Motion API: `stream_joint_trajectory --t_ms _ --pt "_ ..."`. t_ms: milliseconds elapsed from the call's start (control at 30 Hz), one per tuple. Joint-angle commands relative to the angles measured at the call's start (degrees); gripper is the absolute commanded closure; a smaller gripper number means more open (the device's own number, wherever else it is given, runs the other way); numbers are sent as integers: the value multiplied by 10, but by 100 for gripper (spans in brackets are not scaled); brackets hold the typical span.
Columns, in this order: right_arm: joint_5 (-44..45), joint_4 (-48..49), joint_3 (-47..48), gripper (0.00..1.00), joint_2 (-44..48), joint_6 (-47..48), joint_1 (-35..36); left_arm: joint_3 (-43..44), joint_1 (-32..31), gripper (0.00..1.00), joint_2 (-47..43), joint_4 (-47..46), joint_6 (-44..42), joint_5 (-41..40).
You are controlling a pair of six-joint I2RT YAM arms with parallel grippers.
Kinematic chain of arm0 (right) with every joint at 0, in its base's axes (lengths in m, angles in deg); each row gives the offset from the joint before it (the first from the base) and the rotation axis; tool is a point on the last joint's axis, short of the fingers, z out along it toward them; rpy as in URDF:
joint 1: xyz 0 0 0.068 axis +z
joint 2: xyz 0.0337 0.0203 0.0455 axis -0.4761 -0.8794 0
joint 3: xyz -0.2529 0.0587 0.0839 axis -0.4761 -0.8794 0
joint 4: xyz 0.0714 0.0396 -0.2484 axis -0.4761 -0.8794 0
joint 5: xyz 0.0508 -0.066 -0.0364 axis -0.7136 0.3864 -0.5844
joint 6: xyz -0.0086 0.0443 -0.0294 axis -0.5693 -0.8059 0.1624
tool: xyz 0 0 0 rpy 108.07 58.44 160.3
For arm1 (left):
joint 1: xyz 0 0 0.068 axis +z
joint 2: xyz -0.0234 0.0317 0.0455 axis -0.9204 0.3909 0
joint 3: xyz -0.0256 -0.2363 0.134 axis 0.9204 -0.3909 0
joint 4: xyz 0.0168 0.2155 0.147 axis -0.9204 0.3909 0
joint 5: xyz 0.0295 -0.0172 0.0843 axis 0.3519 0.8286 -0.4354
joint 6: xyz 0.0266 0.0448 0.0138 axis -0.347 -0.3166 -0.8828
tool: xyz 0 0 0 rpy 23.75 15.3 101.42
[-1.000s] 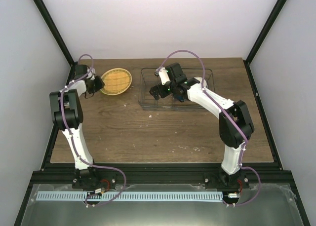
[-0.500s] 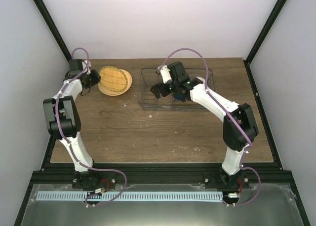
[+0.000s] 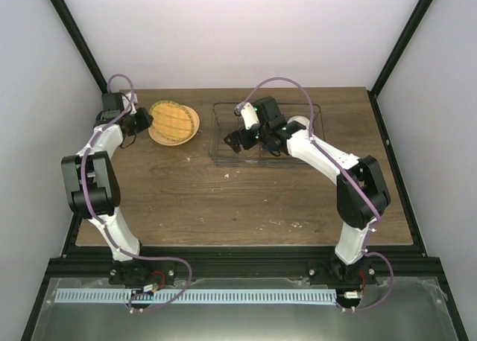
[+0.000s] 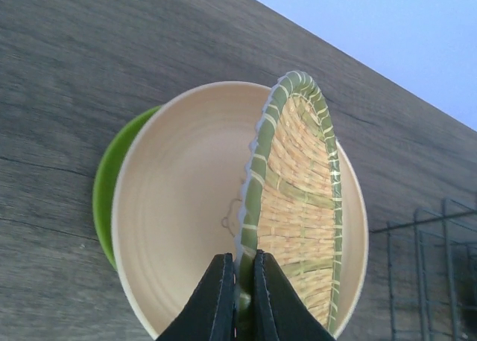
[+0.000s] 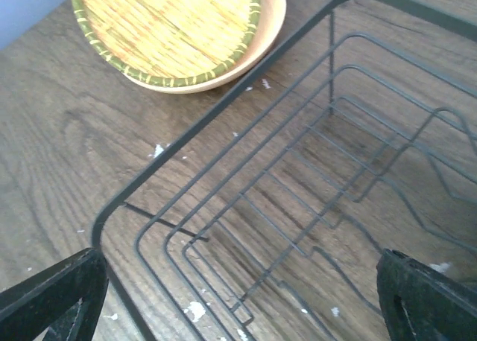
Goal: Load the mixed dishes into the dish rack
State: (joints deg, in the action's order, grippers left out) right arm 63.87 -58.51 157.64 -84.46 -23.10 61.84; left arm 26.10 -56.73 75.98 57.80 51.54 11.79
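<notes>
My left gripper (image 4: pixel 238 300) is shut on the near rim of the round yellow-orange woven plate (image 4: pixel 298 199), which has a green rim and is tilted up on its edge. Under it lies a cream plate (image 4: pixel 179 207), and below that the yellow-green plate (image 4: pixel 104 199). In the top view this stack (image 3: pixel 175 123) sits at the back left, with my left gripper (image 3: pixel 144 120) at its left edge. My right gripper (image 3: pixel 237 138) is open and empty over the left end of the wire dish rack (image 3: pixel 318 112). A small pale cup (image 3: pixel 299 122) sits in the rack. I cannot make out the blue mug.
In the right wrist view the rack's rim wire (image 5: pixel 223 109) and dividers fill the frame, with the woven plate (image 5: pixel 164 21) beyond its corner. White crumbs dot the wooden table (image 3: pixel 246 199). Black frame posts stand at both back corners.
My left gripper has risen and tipped the woven plate up by its rim. My right gripper has shifted slightly over the rack's left end.
</notes>
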Motion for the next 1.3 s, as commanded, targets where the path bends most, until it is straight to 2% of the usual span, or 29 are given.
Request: stream_joint_trajectory --t_ms 0,67,333,500,700,933,1267 --pt "-65 48 -19 0 28 -12 2 -12 -13 100 -65 -48 -14 59" --pt "-67 56 -26 0 34 -14 -1 -10 -31 100 -91 -46 -35 61" --pt "2 53 -71 0 99 -12 -13 86 -96 100 -134 6 -117 -57" --pt "119 45 -151 0 196 -45 -29 128 -180 100 -148 40 -253 -223" --pt "262 17 -242 0 321 -123 -50 155 -262 100 -149 22 -363 -286" --pt "327 8 -330 0 435 -166 -52 179 -376 100 -113 -5 -531 -391" --pt "372 -30 -365 0 531 -169 -53 172 -490 100 -17 -74 -779 -507"
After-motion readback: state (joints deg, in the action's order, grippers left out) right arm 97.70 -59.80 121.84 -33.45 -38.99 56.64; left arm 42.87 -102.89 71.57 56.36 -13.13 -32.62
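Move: The left hand still pinches the woven plate by its left rim and is taking it to the dish rack, whose middle is about 44 cm to the right, some 3 cm back and 9 cm below. A beige plate lies some 8 cm right, 4 cm ahead and 12 cm below; the blue mug, in the rack, is about 46 cm right, 3 cm back and 9 cm below. From the empty right hand the rack's middle is roughly 7 cm ahead, 10 cm right and 13 cm below. Up first, by nearly 20 cm, then sweeping about 30 cm to the right, the left hand carries the woven plate off the beige plate to above the rack's left part, dipping slightly at the end; the wrist rolls strongly, left side up, fingers tipping up. The right hand clears out rightward, also back and somewhat up, turning some 40 degrees clockwise, fingers wide open. ##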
